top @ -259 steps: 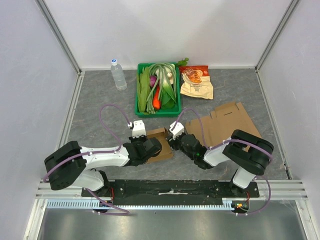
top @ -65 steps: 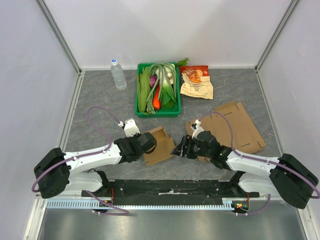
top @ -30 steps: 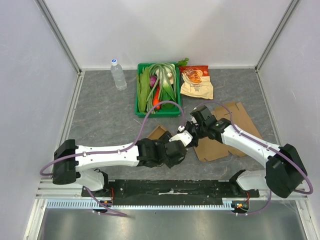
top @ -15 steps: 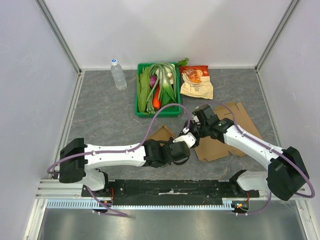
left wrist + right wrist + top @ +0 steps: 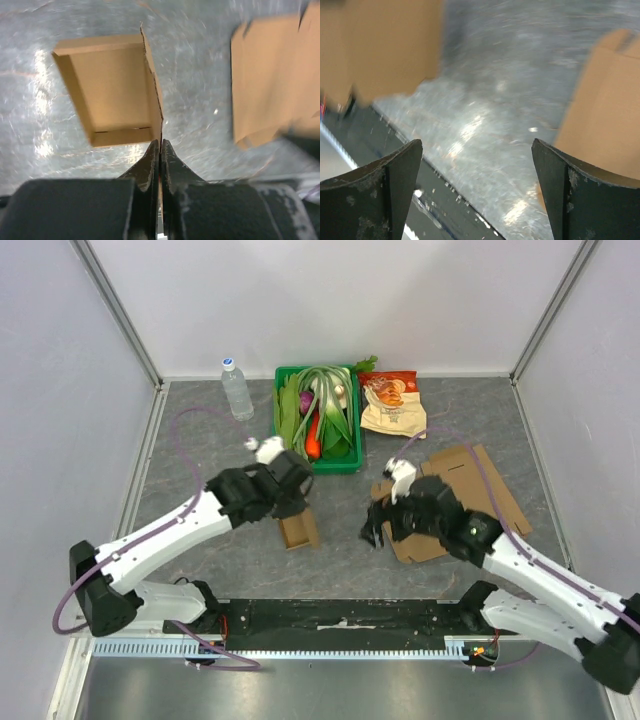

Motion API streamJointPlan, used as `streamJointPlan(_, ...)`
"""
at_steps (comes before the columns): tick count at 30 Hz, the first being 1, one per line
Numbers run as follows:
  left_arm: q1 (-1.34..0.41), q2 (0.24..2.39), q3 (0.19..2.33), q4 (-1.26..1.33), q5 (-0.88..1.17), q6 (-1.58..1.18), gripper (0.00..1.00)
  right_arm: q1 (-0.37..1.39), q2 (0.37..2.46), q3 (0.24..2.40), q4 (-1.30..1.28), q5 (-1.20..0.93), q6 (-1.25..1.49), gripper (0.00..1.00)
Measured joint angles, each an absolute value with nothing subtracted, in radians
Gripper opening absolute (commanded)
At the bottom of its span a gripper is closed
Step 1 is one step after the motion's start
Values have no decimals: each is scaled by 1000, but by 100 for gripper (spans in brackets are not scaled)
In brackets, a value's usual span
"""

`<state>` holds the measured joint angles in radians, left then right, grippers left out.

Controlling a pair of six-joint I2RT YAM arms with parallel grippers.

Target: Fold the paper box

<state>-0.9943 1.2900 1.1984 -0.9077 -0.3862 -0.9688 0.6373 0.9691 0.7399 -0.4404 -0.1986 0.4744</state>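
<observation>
The small brown paper box (image 5: 298,529) is held up as an open tray with raised walls (image 5: 107,87) above the grey table. My left gripper (image 5: 295,508) holds it from above, shut (image 5: 160,143) on the thin edge of the box's right wall. A flat unfolded cardboard sheet (image 5: 462,498) lies to the right, also seen blurred in the left wrist view (image 5: 270,85). My right gripper (image 5: 375,532) hovers at the sheet's left edge, open wide (image 5: 477,167), with only bare table between its fingers. Blurred cardboard (image 5: 612,115) shows beside its right finger.
A green crate (image 5: 279,452) of vegetables stands at the back centre, with a water bottle (image 5: 236,388) to its left and a snack bag (image 5: 392,405) to its right. A black rail (image 5: 345,615) runs along the near edge. White walls enclose three sides.
My left gripper shut on the box wall and lifted the box. My right gripper let go, opened wide and pulled up and to the right.
</observation>
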Motion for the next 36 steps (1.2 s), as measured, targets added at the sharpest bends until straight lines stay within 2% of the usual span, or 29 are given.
streamJointPlan(4,-844,1219,1189,-987,-336,-1280,2,952,859,654,-370,-22,423,95)
streamJointPlan(8,-820,1234,1204,-1079,-310,-1488,2,1196,957,701,-309,182,362,90)
streamJointPlan(12,-810,1313,1274,-1171,-290,-1620,2,1287,1171,821,-276,327,315,79)
streamJointPlan(13,-810,1322,1280,-1182,-288,-1642,2,1291,1200,836,-268,351,313,73)
streamJointPlan(15,-809,1328,1282,-1209,-283,-1689,2,1294,1237,854,-254,394,313,69)
streamJointPlan(19,-808,1319,1276,-1248,-282,-1757,2,1293,1281,868,-213,447,314,42)
streamJointPlan(22,-808,1303,1262,-1264,-282,-1795,2,1294,1317,873,-181,473,320,40)
streamJointPlan(25,-806,1285,1251,-1269,-281,-1822,2,1295,1353,879,-157,480,320,26)
streamJointPlan(26,-806,1279,1247,-1270,-282,-1830,2,1295,1366,883,-150,481,321,18)
streamJointPlan(27,-806,1272,1242,-1268,-282,-1837,4,1296,1374,885,-142,485,316,0)
streamJointPlan(28,-804,1265,1235,-1264,-281,-1841,29,1296,1382,886,-132,488,315,0)
streamJointPlan(30,-803,1249,1217,-1244,-281,-1845,57,1297,1386,886,-123,490,304,0)
streamJointPlan(31,-802,1241,1208,-1239,-278,-1845,91,1295,1387,886,-120,492,302,0)
streamJointPlan(32,-803,1232,1198,-1238,-280,-1842,95,1288,1387,886,-118,492,300,0)
streamJointPlan(36,-804,1169,1148,-1196,-339,-1729,98,1211,1365,865,-109,397,288,0)
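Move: The left hand already pinches the paper box by its standing right-hand flap; the box's middle lies about 4 cm ahead of the fingers, 4 cm left and 5 cm below. The green crate is some 28 cm straight ahead of this hand. For the open right hand the box lies about 20 cm left, 3 cm ahead and a little lower; the flat cardboard sheet's middle is some 15 cm to its right, 9 cm farther out and lower. Swinging counter-clockwise by about 50 degrees, the left hand carries the box some 5 cm left, still pinching the flap. The right hand first pulls back and left, then comes forward again, ending about 12 cm left at the box, tilted some 30 degrees, and shuts on the same flap near its end. Only then do the left fingers open wide and let go. ##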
